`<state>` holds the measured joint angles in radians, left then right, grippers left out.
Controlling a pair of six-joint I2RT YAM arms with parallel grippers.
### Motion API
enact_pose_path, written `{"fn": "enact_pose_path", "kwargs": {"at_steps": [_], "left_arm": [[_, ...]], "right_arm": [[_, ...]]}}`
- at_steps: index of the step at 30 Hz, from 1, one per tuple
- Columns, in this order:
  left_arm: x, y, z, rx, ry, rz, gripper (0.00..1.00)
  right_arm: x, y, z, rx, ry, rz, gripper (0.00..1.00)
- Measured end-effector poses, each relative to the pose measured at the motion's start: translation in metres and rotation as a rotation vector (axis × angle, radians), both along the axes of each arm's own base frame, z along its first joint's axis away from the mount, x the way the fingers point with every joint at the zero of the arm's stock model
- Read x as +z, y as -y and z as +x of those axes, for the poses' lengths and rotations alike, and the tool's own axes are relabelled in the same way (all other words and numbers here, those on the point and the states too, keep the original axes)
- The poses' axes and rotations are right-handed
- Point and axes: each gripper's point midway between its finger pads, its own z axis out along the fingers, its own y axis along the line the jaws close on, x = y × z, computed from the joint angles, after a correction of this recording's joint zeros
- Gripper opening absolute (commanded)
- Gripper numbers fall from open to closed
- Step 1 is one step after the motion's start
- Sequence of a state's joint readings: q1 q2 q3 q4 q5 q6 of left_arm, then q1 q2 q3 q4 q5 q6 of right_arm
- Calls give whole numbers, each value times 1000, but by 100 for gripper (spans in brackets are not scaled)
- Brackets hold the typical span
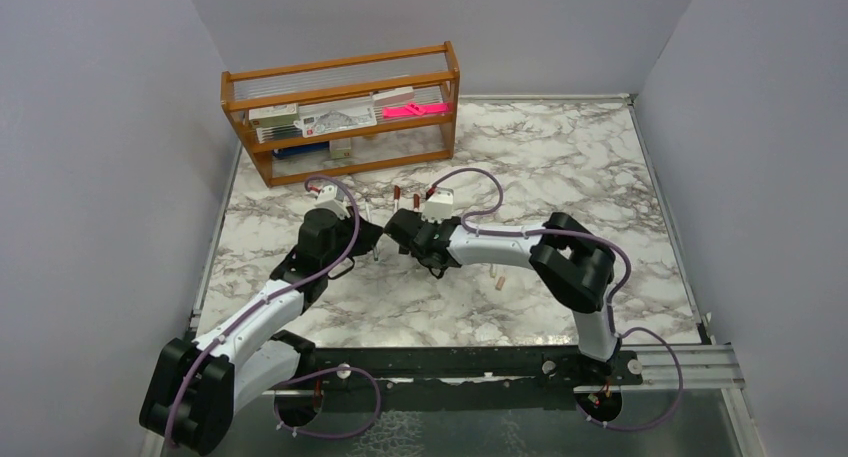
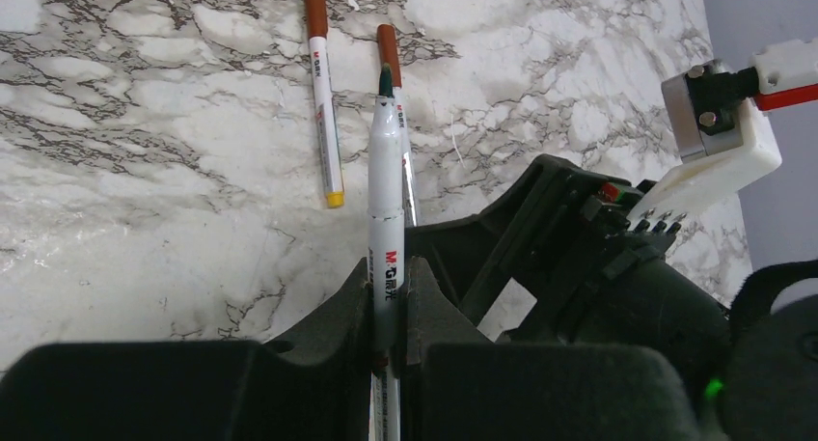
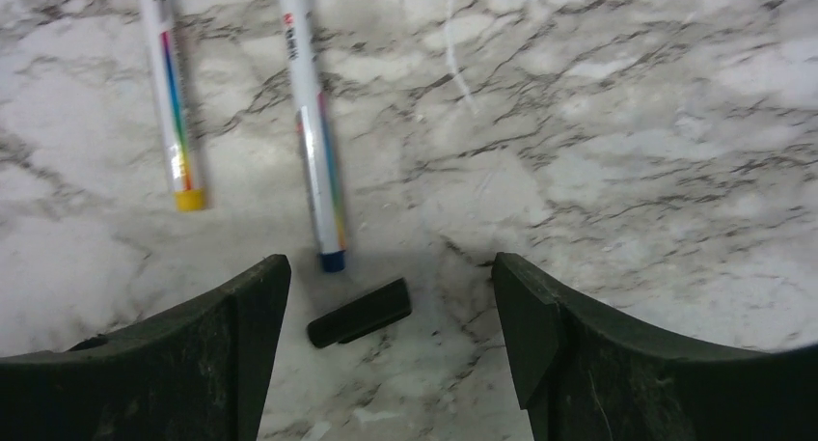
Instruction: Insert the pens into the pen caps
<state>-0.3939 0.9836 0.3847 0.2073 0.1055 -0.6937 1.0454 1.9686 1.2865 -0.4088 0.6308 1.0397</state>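
Observation:
My left gripper [image 2: 389, 277] is shut on a white pen [image 2: 386, 200] whose bare dark tip points away over the marble. In the top view this gripper [image 1: 368, 239] meets my right gripper [image 1: 392, 227] mid-table. My right gripper [image 3: 388, 267] stands open, with a black pen cap [image 3: 359, 313] lying loose on the table between its fingers, touching neither. Two pens with brown caps [image 2: 323, 94] [image 2: 391, 55] lie beyond; the right wrist view shows them as a yellow-ended pen [image 3: 174, 123] and a blue-ended pen [image 3: 313, 142]. One pale peach block lies on the near side of the right arm.
A wooden rack [image 1: 340, 162] with stationery boxes and a pink item [image 1: 415, 109] stands at the back left. The right arm's wrist [image 2: 598, 258] crowds the right of the left wrist view. Grey walls enclose the marble table [image 1: 560, 157] on three sides.

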Motion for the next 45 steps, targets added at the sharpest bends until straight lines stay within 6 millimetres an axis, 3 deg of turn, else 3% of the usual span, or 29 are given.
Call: {"fn": "enact_pose_path", "kwargs": {"at_steps": [9,17,20,27,36,39,42,45], "left_arm": [[-3,-1,-2,2,-4,2,0],[-4,-1,-3,4,-8,0,0],[-5,-2,-3,4,-10,0,0],[-12,-3,-7,5,-25,3,0],[-12,-3,-7,5,-24,2,0],[-12,-3,-7,5,-25,3,0],[-12,-3,-7,5,-24,2,0],[-12,-3,-7,5,-24,3,0]], "right_arm": [[-9,20,-8,-75,-27,-110,75],[-12,21,-19,-51,-25,-133,74],[-12,23,-21,-50,-22,-128,70],[-13,31,-30,-47,-25,-128,52],[-12,29,-29,-1,-15,-152,50],[-11,26,-27,37,-9,-168,38],[-12,19,-28,71,-16,-161,11],[-12,14,-28,94,-19,-154,2]]}}
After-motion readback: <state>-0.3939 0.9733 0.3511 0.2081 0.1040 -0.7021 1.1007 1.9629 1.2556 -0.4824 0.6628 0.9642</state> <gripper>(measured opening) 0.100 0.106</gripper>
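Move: The black cap lies on the table almost straight under the open right hand, level with it fore and aft, about 1 cm to its left and 2 cm below. From that hand, the brown-capped pen with the blue end has its middle some 9 cm ahead and 3 cm left; the yellow-ended one is about 12 cm ahead and 7 cm left, both also 2 cm down. From the left hand the cap is roughly 10 cm right, level fore and aft, 11 cm below. The black cap gets pinched between the right fingers: the hand first slides about 3 cm back and 3 cm right, sinking 1 cm low over the table and rolling some 10 degrees left side down. Then it eases 1.5 cm left with a slight counter-clockwise turn as the wide-open fingers finish closing on the cap. The left hand keeps its uncapped pen and sinks about 1 cm. ##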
